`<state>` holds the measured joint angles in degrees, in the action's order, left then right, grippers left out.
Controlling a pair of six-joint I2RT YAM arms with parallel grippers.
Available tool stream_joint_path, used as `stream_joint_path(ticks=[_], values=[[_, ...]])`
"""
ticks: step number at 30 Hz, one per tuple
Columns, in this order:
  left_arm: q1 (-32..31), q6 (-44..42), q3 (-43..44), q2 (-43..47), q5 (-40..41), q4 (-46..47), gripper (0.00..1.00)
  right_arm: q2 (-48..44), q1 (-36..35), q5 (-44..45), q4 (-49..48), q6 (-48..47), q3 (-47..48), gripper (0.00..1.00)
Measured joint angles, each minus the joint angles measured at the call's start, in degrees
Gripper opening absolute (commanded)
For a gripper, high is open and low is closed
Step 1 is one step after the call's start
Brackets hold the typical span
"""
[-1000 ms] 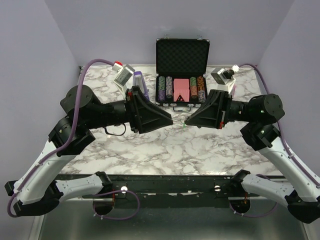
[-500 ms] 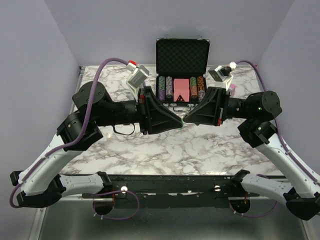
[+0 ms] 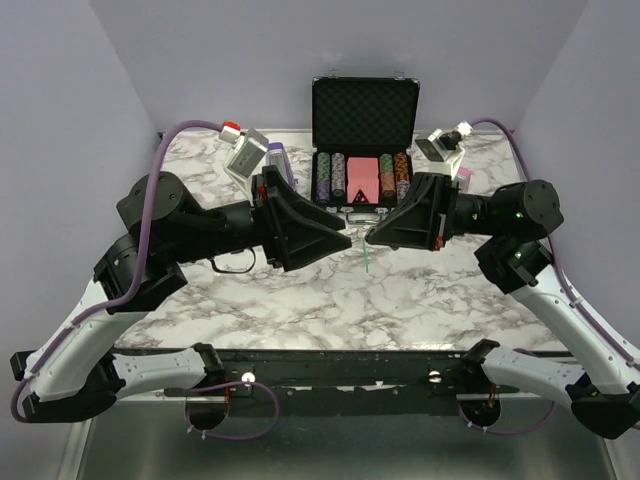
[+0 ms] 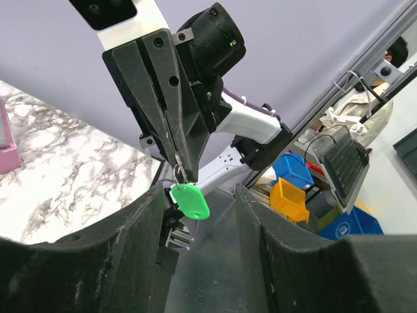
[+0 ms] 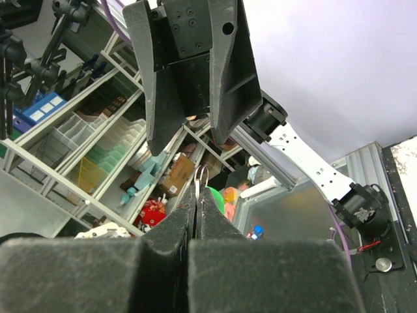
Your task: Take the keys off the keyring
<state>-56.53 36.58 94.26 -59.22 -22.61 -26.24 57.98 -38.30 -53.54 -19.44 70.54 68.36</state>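
Observation:
The keyring is a small bright green oval tag point(image 3: 367, 260) on a thin metal ring point(image 4: 177, 171). It hangs in the air above the marble table point(image 3: 300, 300). My right gripper point(image 3: 369, 239) is shut on the ring point(image 5: 202, 175), and the green tag point(image 4: 190, 200) dangles just below its tips. My left gripper point(image 3: 347, 238) faces it from the left, a short gap away. Its jaws are open, with nothing between its fingers point(image 4: 137, 241). The tag hangs in front of the gap without touching them. The keys are hidden from every view.
An open black poker-chip case point(image 3: 363, 140) with several rows of chips stands at the back centre. A purple metronome-shaped object point(image 3: 278, 162) stands at the back left behind the left arm. A pink item point(image 3: 463, 174) lies at the back right.
Half a second ago the left gripper's tips met the right gripper's. The left gripper has since drawn back to the left and opened wider. The green tag now hangs free below the right gripper.

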Motion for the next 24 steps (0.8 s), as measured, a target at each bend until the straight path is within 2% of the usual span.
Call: stream_joint_path(ticks=[13, 20, 23, 24], values=[[-0.17, -0.15, -0.31, -2.54, 0.37, 0.28, 0.42, 1.86, 0.0, -1.73, -1.03, 1.46, 0.94, 0.01], [-0.17, -0.24, -0.28, -2.73, 0.72, 0.2, 0.17, 1.95, 0.0, -2.27, -1.49, 1.49, 1.03, 0.01], [-0.22, -0.31, -0.24, -2.84, 0.72, 0.22, 0.02, 2.03, 0.0, -2.49, -1.49, 1.49, 1.09, 0.01], [-0.22, -0.37, -0.22, -2.84, 0.72, 0.24, 0.0, 2.1, 0.0, -2.51, -1.49, 1.49, 1.14, 0.01]])
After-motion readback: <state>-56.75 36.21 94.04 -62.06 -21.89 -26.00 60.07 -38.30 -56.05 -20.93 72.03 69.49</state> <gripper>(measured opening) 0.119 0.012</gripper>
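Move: The silver keyring sticks out of the right gripper's shut tips, about 2 cm to the right of the left hand, 1 cm farther out and 1 cm lower. The green tag hangs off the ring, its middle some 2 cm nearer the base and 2 cm lower than the ring. From the right hand, the ring is only about 1 cm to the left, level in height and reach. Rightward with some forward and down, the half-open left hand eases about 2.5 cm to the keyring at the right gripper's tips, then stops there and closes its fingers nearly shut, pinching the bit of ring that protrudes. The right hand stays almost in place and keeps its shut grip on the ring. ##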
